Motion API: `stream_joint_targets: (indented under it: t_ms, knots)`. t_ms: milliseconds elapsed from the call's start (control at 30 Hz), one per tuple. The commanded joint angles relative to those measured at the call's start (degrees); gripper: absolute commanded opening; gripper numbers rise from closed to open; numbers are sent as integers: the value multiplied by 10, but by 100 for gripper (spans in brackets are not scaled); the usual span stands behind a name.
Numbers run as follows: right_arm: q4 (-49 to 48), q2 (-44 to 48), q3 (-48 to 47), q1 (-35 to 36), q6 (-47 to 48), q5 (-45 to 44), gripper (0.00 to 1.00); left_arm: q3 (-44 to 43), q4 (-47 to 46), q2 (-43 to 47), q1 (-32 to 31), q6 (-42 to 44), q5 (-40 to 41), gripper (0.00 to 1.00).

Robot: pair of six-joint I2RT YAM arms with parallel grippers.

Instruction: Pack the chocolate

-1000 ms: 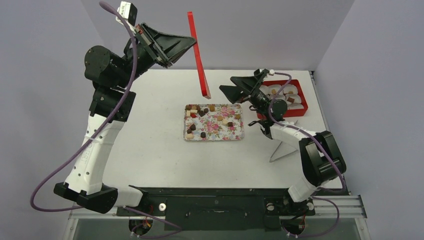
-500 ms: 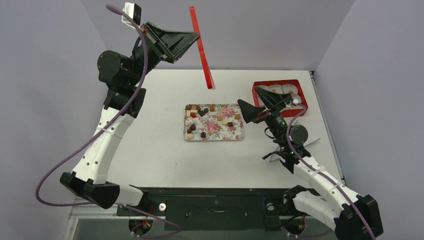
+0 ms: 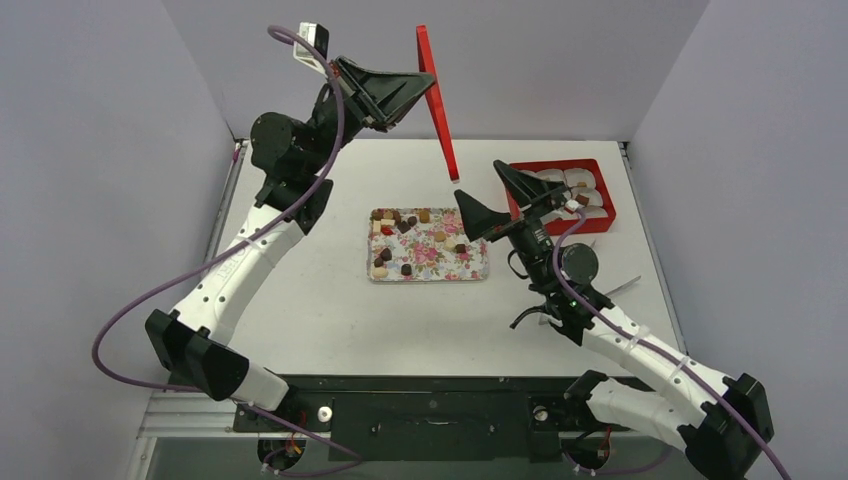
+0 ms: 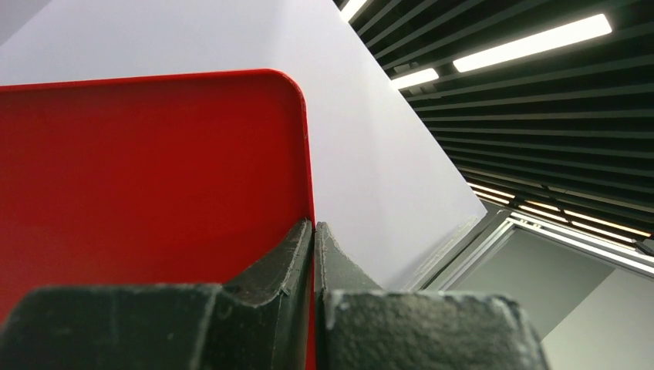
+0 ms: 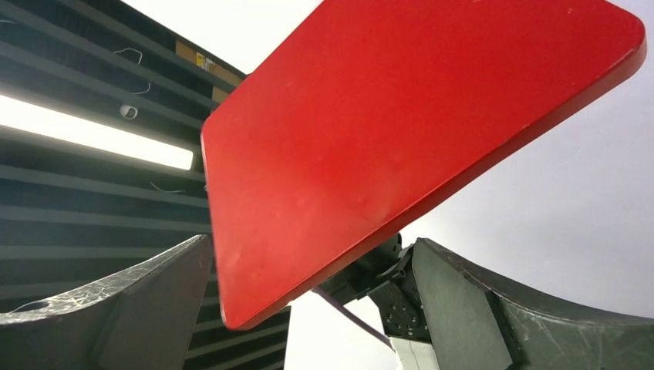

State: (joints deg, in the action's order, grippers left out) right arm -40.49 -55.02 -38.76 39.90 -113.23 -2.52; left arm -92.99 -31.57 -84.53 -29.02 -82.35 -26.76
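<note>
The chocolate (image 3: 405, 268) lies as several small brown, tan and cream pieces on a flower-patterned tray (image 3: 428, 279) at the table's middle. More pieces sit in white paper cups (image 3: 585, 182) inside a red box (image 3: 604, 218) at the back right. My left gripper (image 3: 425, 85) is raised high and shut on the edge of a flat red lid (image 3: 440, 100), which hangs tilted above the table. In the left wrist view the lid (image 4: 154, 177) is pinched in that gripper (image 4: 312, 227). My right gripper (image 3: 478, 180) stands open between tray and box, pointing up under the lid (image 5: 401, 123), apart from it.
Grey walls close in the table on the left, back and right. The right arm's wrist and purple cable (image 3: 575, 265) lie just right of the tray. The arm bases and a black rail (image 3: 430, 400) run along the near edge.
My left arm has carried the red lid rightwards, toward the box. My right arm has drawn back from over the box, tipped upward, and its jaws have spread a little wider.
</note>
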Motion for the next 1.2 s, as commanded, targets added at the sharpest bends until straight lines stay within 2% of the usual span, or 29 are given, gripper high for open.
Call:
stream_joint_targets:
  t_ms: [0, 200, 333, 767, 900, 1033, 1067, 1100, 1133, 1167]
  knots:
    - [87, -26, -35, 17, -47, -62, 97, -3, -93, 1, -15, -3, 26, 0]
    - [79, -39, -40, 21, -47, -71, 97, 13, -105, -1, -22, -3, 27, 0]
    - [37, -63, -44, 16, -56, -74, 96, 36, -131, -3, -29, -13, 25, 0]
    - [-90, -132, -51, -3, -57, -70, 75, 150, -178, 46, -9, -45, -2, 0]
    - [-113, -137, -43, -1, -59, -77, 64, 196, -197, 63, 3, -56, -2, 0]
    - [-124, -134, -30, -3, -58, -88, 41, 223, -210, 72, 11, -64, -6, 0]
    - [-125, -134, -28, -4, -57, -89, 32, 227, -210, 73, 12, -64, -7, 0]
    - [-126, -133, -24, -5, -57, -89, 28, 235, -209, 73, 14, -64, -8, 0]
    - [-129, -133, -22, -6, -56, -90, 18, 239, -210, 75, 15, -64, -9, 0]
    - [-130, -133, -18, -6, -54, -90, 14, 248, -209, 76, 17, -64, -11, 0]
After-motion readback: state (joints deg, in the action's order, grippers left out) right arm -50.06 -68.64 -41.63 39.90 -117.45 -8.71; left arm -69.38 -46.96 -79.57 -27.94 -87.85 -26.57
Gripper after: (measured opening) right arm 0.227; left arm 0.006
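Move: The red lid is already in the left fingers, held by its upper edge; its middle lies about 7 cm below that hand, 2 cm ahead and 4 cm to its right. From the open right hand, the lid's middle is about 8 cm ahead, 6 cm left and 9 cm above. Some 40 cm below the right hand, the chocolate tray lies 16 cm ahead and 10 cm left, the red box 28 cm ahead and 17 cm right. Right hand reaches 5 cm forward, closing around the lid's near edge; left, still gripping, lowers it about 9 cm. ##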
